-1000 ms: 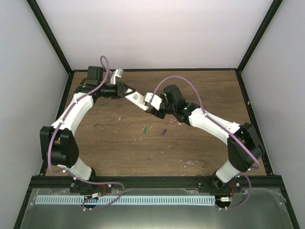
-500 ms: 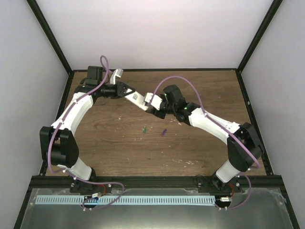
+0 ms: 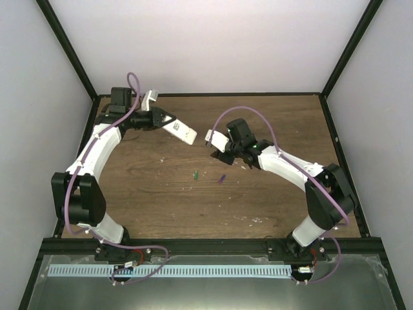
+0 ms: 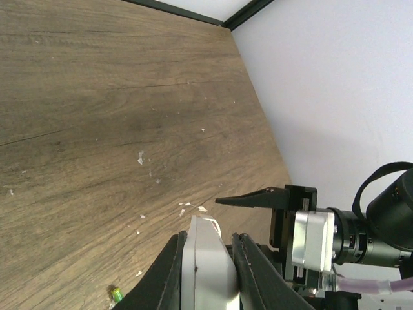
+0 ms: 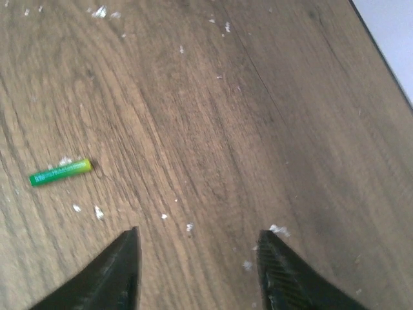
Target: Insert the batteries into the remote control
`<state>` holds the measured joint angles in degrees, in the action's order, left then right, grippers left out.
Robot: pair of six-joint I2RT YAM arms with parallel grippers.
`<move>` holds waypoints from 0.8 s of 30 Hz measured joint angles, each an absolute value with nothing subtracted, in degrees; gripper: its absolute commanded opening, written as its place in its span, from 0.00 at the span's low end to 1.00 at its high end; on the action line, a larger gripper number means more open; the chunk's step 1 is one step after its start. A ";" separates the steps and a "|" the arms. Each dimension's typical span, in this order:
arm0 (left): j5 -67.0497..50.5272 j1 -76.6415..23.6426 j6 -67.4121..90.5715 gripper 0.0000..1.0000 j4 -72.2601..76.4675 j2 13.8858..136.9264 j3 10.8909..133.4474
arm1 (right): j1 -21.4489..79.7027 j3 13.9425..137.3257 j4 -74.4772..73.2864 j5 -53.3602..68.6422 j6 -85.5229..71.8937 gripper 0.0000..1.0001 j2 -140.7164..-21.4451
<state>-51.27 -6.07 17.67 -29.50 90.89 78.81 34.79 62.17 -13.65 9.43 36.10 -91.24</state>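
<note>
The remote control (image 3: 183,132), a slim white bar, is held above the table with my left gripper (image 3: 166,120) shut on one end. In the left wrist view its white end (image 4: 208,258) sticks out between the two black fingers (image 4: 173,261). My right gripper (image 3: 217,153) hangs a short way to the right of the remote's free end, apart from it. It stands open (image 5: 199,232) over bare wood with nothing between its fingers. The green battery (image 3: 195,174) and the purple battery (image 3: 221,179) lie on the table in the middle. The green battery (image 5: 60,172) lies left of the right fingers.
The wooden table (image 3: 161,200) is boxed in by a black frame and white walls at the back and sides. Small white specks (image 5: 279,229) dot the wood. The right gripper's black finger (image 4: 258,197) shows beside the remote in the left wrist view.
The two grippers have drawn apart. My left arm has pulled the remote back and to the left. The right gripper no longer touches the remote's end and has shifted slightly right.
</note>
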 measured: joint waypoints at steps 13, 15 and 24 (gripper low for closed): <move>-52.10 -6.09 18.04 0.00 -28.75 90.45 76.69 | 35.42 66.24 -12.43 14.96 31.70 0.80 -90.06; -52.10 -6.09 18.11 0.00 -28.73 90.45 76.66 | 35.83 68.31 -12.29 15.64 31.62 0.81 -90.80; -52.07 -6.09 18.48 0.00 -28.32 89.97 76.64 | 38.48 71.42 -11.97 19.03 31.64 0.83 -93.84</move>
<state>-52.07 -6.09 18.48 -28.32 89.97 76.64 38.48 71.42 -11.97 19.03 31.64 -93.84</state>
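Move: The cover end of the remote, held in the left gripper, lies about 8 cm to the right hand's left, some 3 cm farther out and 6 cm above it. The green battery lies on the table about 5 cm back, 7 cm left and 14 cm below the right hand; the purple battery is about 6 cm back, 3 cm right and as low. From the left hand, the cover is some 8 cm right, 4 cm back and 4 cm lower. Bring the empty right gripper up and left, back towards the cover end of the remote, about 9 cm in all: rise first, then go mostly left as the climb ends. Spread its fingers from under half open to nearly wide on the way and lift their tips some 15 degrees. Keep the remote gripped and almost still in the left hand. ##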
